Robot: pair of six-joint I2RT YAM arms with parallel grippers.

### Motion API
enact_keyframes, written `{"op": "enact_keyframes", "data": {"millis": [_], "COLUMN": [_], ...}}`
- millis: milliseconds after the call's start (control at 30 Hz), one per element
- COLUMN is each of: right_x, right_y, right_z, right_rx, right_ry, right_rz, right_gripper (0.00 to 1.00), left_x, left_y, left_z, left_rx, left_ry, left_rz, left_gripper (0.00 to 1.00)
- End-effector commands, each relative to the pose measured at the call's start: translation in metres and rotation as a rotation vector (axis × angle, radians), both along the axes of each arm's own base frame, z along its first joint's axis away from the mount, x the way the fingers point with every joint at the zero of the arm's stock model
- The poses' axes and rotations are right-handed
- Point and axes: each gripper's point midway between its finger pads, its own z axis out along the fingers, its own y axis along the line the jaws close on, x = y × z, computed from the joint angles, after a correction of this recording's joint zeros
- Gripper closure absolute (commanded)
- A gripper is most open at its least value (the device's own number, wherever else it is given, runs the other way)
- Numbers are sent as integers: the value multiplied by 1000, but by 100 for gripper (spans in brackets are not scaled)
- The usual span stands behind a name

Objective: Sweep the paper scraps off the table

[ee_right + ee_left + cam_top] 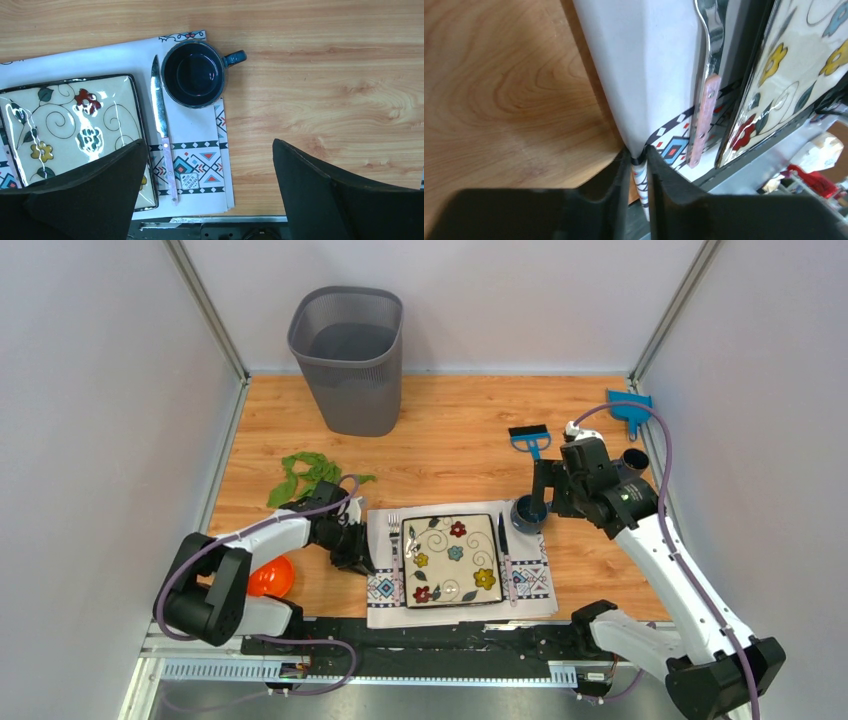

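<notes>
The paper scraps (305, 475) are green crumpled bits in a loose cluster on the table (450, 430), left of centre and in front of the bin. My left gripper (355, 550) is low at the left edge of the white patterned placemat (385, 590). In the left wrist view my left gripper (639, 157) is shut on the placemat (644, 75), whose edge is lifted and folded between the fingers. My right gripper (545, 495) hovers open over the placemat's right end. In the right wrist view my right gripper (209, 142) holds nothing. The scraps show only in the top view.
A grey mesh bin (347, 360) stands at the back. A blue brush (528, 438) and a blue dustpan (630, 405) lie at the back right. On the placemat are a flowered plate (452, 558), fork (394, 540), knife (162, 115) and dark mug (194, 73). An orange bowl (272, 577) sits near left.
</notes>
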Motion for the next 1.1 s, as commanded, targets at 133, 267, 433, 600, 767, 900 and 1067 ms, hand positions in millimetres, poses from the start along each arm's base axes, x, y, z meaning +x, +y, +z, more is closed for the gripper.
{"op": "enact_keyframes", "data": {"millis": [133,267,433,600,767,900,1067], "right_x": [9,10,15,17,16,17,19], "right_y": [-3,-4,-3,-6,-9,-10,-12], "right_z": [23,22,23,22,22,22,23], "right_rx": [3,-7,-14,-36,-49,-58,-72], "right_ry": [-112,-111,-117,-114,-118,-120,-118], "right_rz": [-3,-1,3,-5,-6,-8,-7], "right_gripper": [0,0,0,0,0,0,0], "left_x": [27,30,25,34,48,60,65], "left_y": [-18,-27,-44,-62,-71,-78,-90], "left_z": [-4,-3,-9,-8,-11,-15,-22], "left_rx": [-23,-36,-38,-59,-46,-31,-34], "left_ry": [-11,-27,-43,-78,-134,-158,-151], "left_rz": [18,-2,-72,-106,-146,-201,-280], "left_gripper": [100,100,100,100,100,100,100]}}
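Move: The placemat's left edge is right between the left fingertips, about 1 cm to the hand's right and level with it in height. The fork lies some 6 cm right and 3 cm ahead, and the plate's middle about 18 cm right and 3 cm ahead. The paper scraps lie roughly 25 cm ahead and 15 cm left. From the right hand, that mat edge is about 38 cm left, 7 cm back and 17 cm below. Shut the left gripper from about a third open to pinch the placemat's left edge low at the table. Then, keeping the fingers shut and pointing down to the right, drag the mat right about 8 cm, easing forward some 3 cm towards the end while the wrist turns about 10 degrees clockwise. ##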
